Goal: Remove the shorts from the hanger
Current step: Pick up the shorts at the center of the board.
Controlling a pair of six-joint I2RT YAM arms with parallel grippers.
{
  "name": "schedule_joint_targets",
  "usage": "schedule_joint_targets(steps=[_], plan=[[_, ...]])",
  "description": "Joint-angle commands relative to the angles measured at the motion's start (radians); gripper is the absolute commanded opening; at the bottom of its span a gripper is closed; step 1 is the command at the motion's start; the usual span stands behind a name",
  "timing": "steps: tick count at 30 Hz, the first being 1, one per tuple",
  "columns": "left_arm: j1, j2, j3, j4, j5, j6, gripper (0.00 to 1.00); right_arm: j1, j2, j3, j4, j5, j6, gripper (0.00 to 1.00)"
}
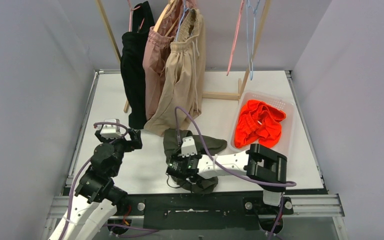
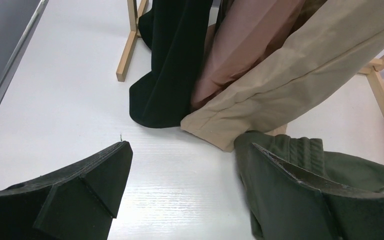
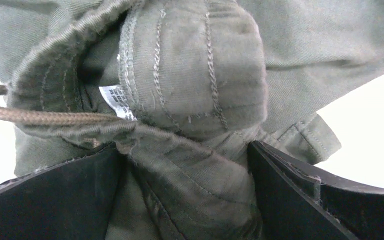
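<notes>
Dark olive green shorts (image 1: 214, 145) lie crumpled on the white table (image 1: 115, 95) in front of the rack. My right gripper (image 1: 179, 170) sits low on them, open, with a fold of the olive fabric (image 3: 190, 100) bunched loosely between its spread fingers (image 3: 300, 195). My left gripper (image 1: 117, 140) hovers to the left over bare table, open and empty (image 2: 189, 150). Beige shorts (image 1: 182, 75), dusty pink shorts (image 1: 155, 65) and a black garment (image 1: 135, 75) hang from hangers on the rack. Orange shorts (image 1: 257, 122) lie in the basket (image 1: 286, 106).
The wooden rack's foot bar (image 1: 220, 95) crosses the table behind the olive shorts. Empty pink (image 1: 236, 35) and blue (image 1: 251, 45) hangers dangle at the rack's right end. Grey walls close in both sides.
</notes>
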Motion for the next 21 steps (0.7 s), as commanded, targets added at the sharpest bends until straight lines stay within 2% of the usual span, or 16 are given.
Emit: schedule_joint_targets(steps=[1,4,5,9,10,12,13,18,21], plan=[[0.006,-0.025,0.024,0.03,-0.04,0.002,0.85,-0.006,-0.076,-0.17,0.239,-0.07,-0.037,0.93],[0.007,-0.023,0.022,0.032,-0.033,0.004,0.86,-0.002,-0.137,-0.264,0.406,-0.11,-0.062,0.71],[0.007,-0.019,0.022,0.033,-0.031,0.004,0.86,0.003,-0.148,-0.264,0.386,-0.063,-0.029,0.61],[0.007,-0.018,0.022,0.032,-0.028,0.005,0.86,0.143,-0.175,-0.16,0.169,0.254,0.05,0.4],[0.007,-0.019,0.021,0.033,-0.028,0.005,0.86,0.164,-0.176,-0.113,0.124,0.314,0.048,0.3],[0.007,-0.021,0.02,0.036,-0.026,0.006,0.85,0.176,-0.176,-0.057,0.069,0.37,0.027,0.12],[0.007,-0.022,0.019,0.036,-0.024,0.006,0.85,0.175,-0.18,-0.041,0.055,0.388,0.018,0.07],[0.007,-0.026,0.019,0.035,-0.026,0.007,0.85,0.171,-0.241,-0.061,0.08,0.396,-0.004,0.0],[0.007,-0.029,0.016,0.039,-0.023,0.008,0.86,0.171,-0.321,-0.107,0.126,0.389,-0.019,0.0]])
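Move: Right at the right fingertips lies the crumpled olive shorts, its middle about 3 cm to their right and 1 cm nearer the base, at the same height. From this hand, the beige trousers' hem hangs some 10 cm ahead, 4 cm left and 5 cm higher, and the basket with the red shorts stands roughly 10 cm ahead and 27 cm right. From the idle left hand, the olive shorts are about 18 cm right, 8 cm back and 19 cm below. Closing its wide-open fingers on the olive shorts between them, the right hand pinches a bunch of cloth by the waistband, close to the board. While they are still closing it lifts about 7 cm away from the board, drawing some 2 cm back and 2 cm left, with the fingertips tilting up about 15 degrees. ##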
